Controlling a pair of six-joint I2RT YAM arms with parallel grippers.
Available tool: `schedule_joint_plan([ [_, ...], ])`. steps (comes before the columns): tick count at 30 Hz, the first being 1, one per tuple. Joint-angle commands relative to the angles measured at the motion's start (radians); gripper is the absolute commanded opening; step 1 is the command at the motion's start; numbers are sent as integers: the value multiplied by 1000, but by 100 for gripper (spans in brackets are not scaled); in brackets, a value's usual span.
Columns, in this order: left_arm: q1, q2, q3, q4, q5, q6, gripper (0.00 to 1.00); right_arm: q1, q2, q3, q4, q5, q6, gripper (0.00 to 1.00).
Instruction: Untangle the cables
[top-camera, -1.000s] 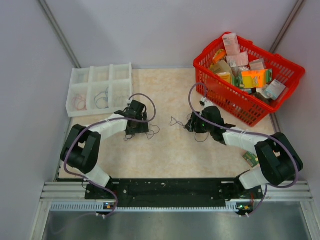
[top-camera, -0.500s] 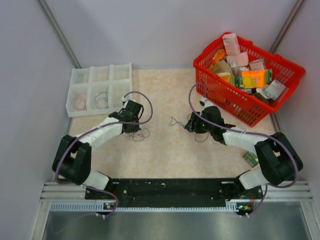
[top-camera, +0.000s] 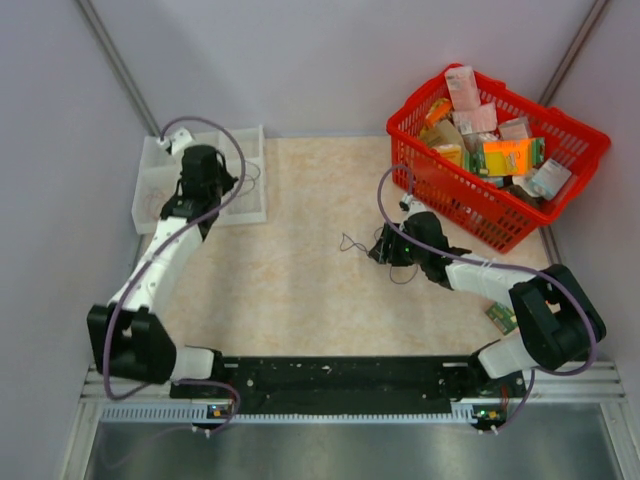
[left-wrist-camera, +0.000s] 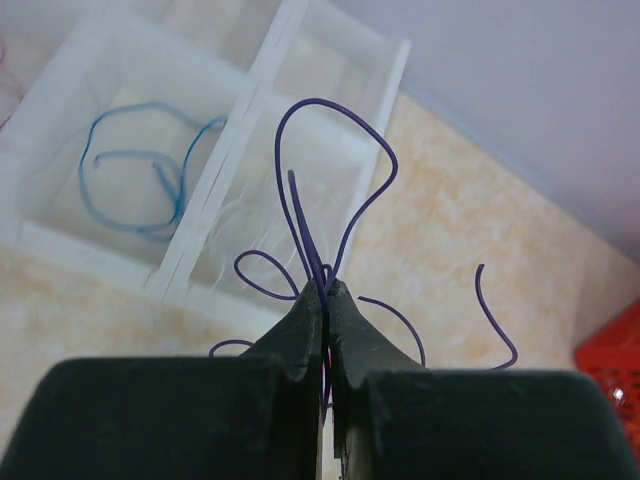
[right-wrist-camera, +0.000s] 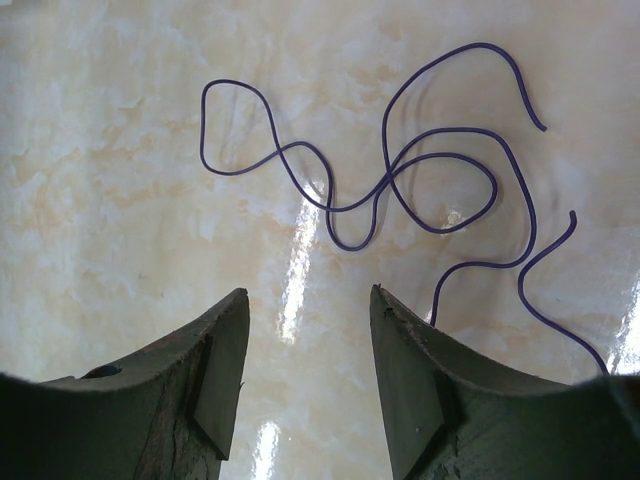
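Observation:
My left gripper (top-camera: 222, 183) hangs above the white compartment tray (top-camera: 150, 160). It is shut on a thin purple cable (left-wrist-camera: 322, 100), which loops up and out from between the fingertips (left-wrist-camera: 325, 292). A blue cable (left-wrist-camera: 135, 185) lies coiled in a tray compartment below. My right gripper (top-camera: 380, 250) is low over the table, open and empty. A second purple cable (right-wrist-camera: 386, 178) lies in loose loops on the table just beyond its fingertips (right-wrist-camera: 308, 295); it shows faintly in the top view (top-camera: 350, 243).
A red basket (top-camera: 470, 205) full of packets stands at the back right, close behind the right gripper. A small green packet (top-camera: 497, 317) lies by the right arm's elbow. Grey walls close off the table's sides and back.
My left arm has swung from the middle of the table up and left to over the white tray, carrying the purple cable. The right arm has not moved.

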Motion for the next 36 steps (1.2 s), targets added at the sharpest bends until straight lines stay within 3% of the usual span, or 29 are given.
schedule_joint_plan([
  [1, 44, 282, 315, 65, 14, -77, 0, -10, 1, 34, 34, -5, 4, 51],
  [5, 84, 611, 714, -56, 112, -143, 0, -15, -2, 33, 30, -5, 4, 51],
  [7, 112, 728, 843, -70, 131, -215, 0, -16, -2, 30, 33, -2, 2, 51],
  [11, 177, 850, 798, 119, 229, -501, 0, -16, 6, 33, 28, 1, -1, 51],
  [14, 181, 900, 745, 243, 211, -632, 0, -19, 9, 33, 31, -2, 1, 51],
  [17, 178, 969, 788, 289, 208, -672, 0, -19, 12, 33, 34, -5, 1, 51],
  [23, 184, 1063, 876, 200, 218, -732, 0, -21, 27, 36, 39, -14, 5, 51],
  [24, 184, 1069, 877, 194, 236, -732, 5, -21, 30, 37, 39, -14, 2, 51],
  [27, 182, 1051, 887, 126, 229, -715, 38, -21, 27, 36, 42, -16, 4, 51],
  [30, 181, 962, 816, 128, 202, -691, 59, -21, 32, 36, 42, -17, 5, 51],
  [32, 179, 896, 770, 125, 177, -671, 66, -21, 32, 37, 42, -17, 5, 51],
  [36, 182, 755, 660, 144, 197, -652, 70, -21, 27, 39, 31, -5, 1, 51],
])
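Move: The dark purple cable already hangs pinched in my left hand. The tray's far right compartment, where I take it, is about 26 cm ahead, 3 cm to the left and 20 cm below. The near right compartment is some 13 cm ahead, 3 cm left; the blue cable in the near middle one is 13 cm ahead, 14 cm left. From my idle right hand, the far right compartment is roughly 34 cm ahead and 38 cm left. I swing my left hand about 26 cm forward over the tray, still pinching the purple cable and rising a little first, then sinking steeply to some 13 cm below where I began. On the way I roll the wrist about 40 degrees, left side down, and turn it a little counter-clockwise. Over the far right compartment I open my fingers wide, let go of the cable, then ease up and back about 3 cm. ##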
